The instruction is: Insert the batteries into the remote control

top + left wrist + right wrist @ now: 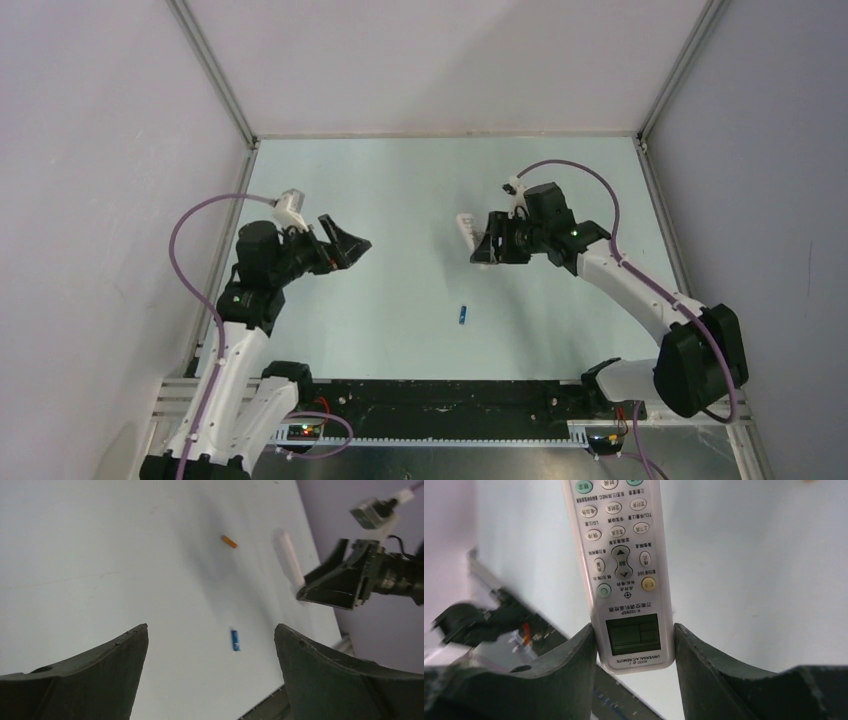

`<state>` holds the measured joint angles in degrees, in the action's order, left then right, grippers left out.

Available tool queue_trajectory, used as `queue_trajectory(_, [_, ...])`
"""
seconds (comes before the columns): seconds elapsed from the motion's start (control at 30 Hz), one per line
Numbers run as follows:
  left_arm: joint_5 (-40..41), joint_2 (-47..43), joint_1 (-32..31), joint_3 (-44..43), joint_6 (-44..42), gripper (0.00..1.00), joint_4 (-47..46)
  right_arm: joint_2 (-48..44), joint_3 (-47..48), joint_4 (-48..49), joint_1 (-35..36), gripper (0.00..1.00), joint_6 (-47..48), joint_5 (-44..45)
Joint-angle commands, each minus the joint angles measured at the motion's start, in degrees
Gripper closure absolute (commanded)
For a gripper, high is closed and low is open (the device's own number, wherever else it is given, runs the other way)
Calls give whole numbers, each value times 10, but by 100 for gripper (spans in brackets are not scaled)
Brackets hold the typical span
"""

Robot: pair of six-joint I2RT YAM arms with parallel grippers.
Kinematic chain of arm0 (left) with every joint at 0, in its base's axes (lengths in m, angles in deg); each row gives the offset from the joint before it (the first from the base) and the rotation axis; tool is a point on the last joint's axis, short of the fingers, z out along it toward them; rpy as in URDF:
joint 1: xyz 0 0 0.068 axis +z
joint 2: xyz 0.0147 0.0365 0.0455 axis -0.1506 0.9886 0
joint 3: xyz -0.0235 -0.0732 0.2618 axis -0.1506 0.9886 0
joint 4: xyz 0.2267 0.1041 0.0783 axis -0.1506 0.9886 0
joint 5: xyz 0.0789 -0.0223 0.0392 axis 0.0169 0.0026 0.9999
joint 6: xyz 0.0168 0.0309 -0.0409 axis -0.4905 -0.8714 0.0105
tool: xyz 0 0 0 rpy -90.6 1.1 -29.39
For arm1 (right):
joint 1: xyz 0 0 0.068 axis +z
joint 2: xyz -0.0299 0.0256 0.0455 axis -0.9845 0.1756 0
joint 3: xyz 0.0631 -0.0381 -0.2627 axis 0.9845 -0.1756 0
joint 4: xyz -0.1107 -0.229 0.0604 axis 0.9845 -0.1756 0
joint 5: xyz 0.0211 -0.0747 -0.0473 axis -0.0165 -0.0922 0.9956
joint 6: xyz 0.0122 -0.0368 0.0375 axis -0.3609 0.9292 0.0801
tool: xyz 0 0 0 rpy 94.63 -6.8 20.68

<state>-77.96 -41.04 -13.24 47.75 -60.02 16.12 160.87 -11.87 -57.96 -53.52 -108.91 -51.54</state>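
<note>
My right gripper (633, 640) is shut on the white remote control (624, 555), with a finger against each long side at the display end and the button face turned to the wrist camera. From above, the remote control (467, 228) sticks out to the left of the right gripper (485, 245). The blue battery (463, 316) lies on the table nearer the arm bases. In the left wrist view the blue battery (235, 640) and the orange battery (229, 541) lie apart on the table. My left gripper (350, 245) is open, empty, and well left of both.
Grey walls with metal frame posts (215, 70) close in the table on the left, right and back. A black rail (440, 395) runs along the near edge between the arm bases.
</note>
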Motion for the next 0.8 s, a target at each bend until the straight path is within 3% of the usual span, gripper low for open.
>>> queue_trajectory(0.0, [-91,13,-41,-74,-25,1,-43,-41,16,17,33,84,-40,-149])
queue_trajectory(0.33, [-190,36,-167,-106,-56,0,-80,-112,16,131,146,83,-139,-257])
queue_trajectory(0.67, [-242,33,-221,-123,-34,0,-109,-133,16,206,190,83,-194,-300])
queue_trajectory(0.77, [-252,21,-231,-105,11,0,-169,-133,17,213,194,83,-197,-301])
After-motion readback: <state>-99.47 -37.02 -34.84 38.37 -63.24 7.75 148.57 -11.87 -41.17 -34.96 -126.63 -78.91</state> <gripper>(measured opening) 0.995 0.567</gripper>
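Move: The remote control, held by its screen end in the right gripper, has its middle roughly 32 cm to the left hand's right, about level ahead and some 9 cm lower. From the right hand, the open left gripper it is taken to lies about 34 cm left, 2 cm ahead and 7 cm up. On the table some 14 cm below the right hand, the blue battery lies about 10 cm back and 6 cm left, the orange battery about 12 cm straight ahead. Keeping its grip on the remote control, the right hand draws it back and up about 15 cm each and some 10 cm left, rolling its left side up and turning counter-clockwise. The wide-open left hand comes to meet it, about 12 cm right with some 9 cm each of back and rise, swinging roughly 40 degrees clockwise; its fingers don't close. ##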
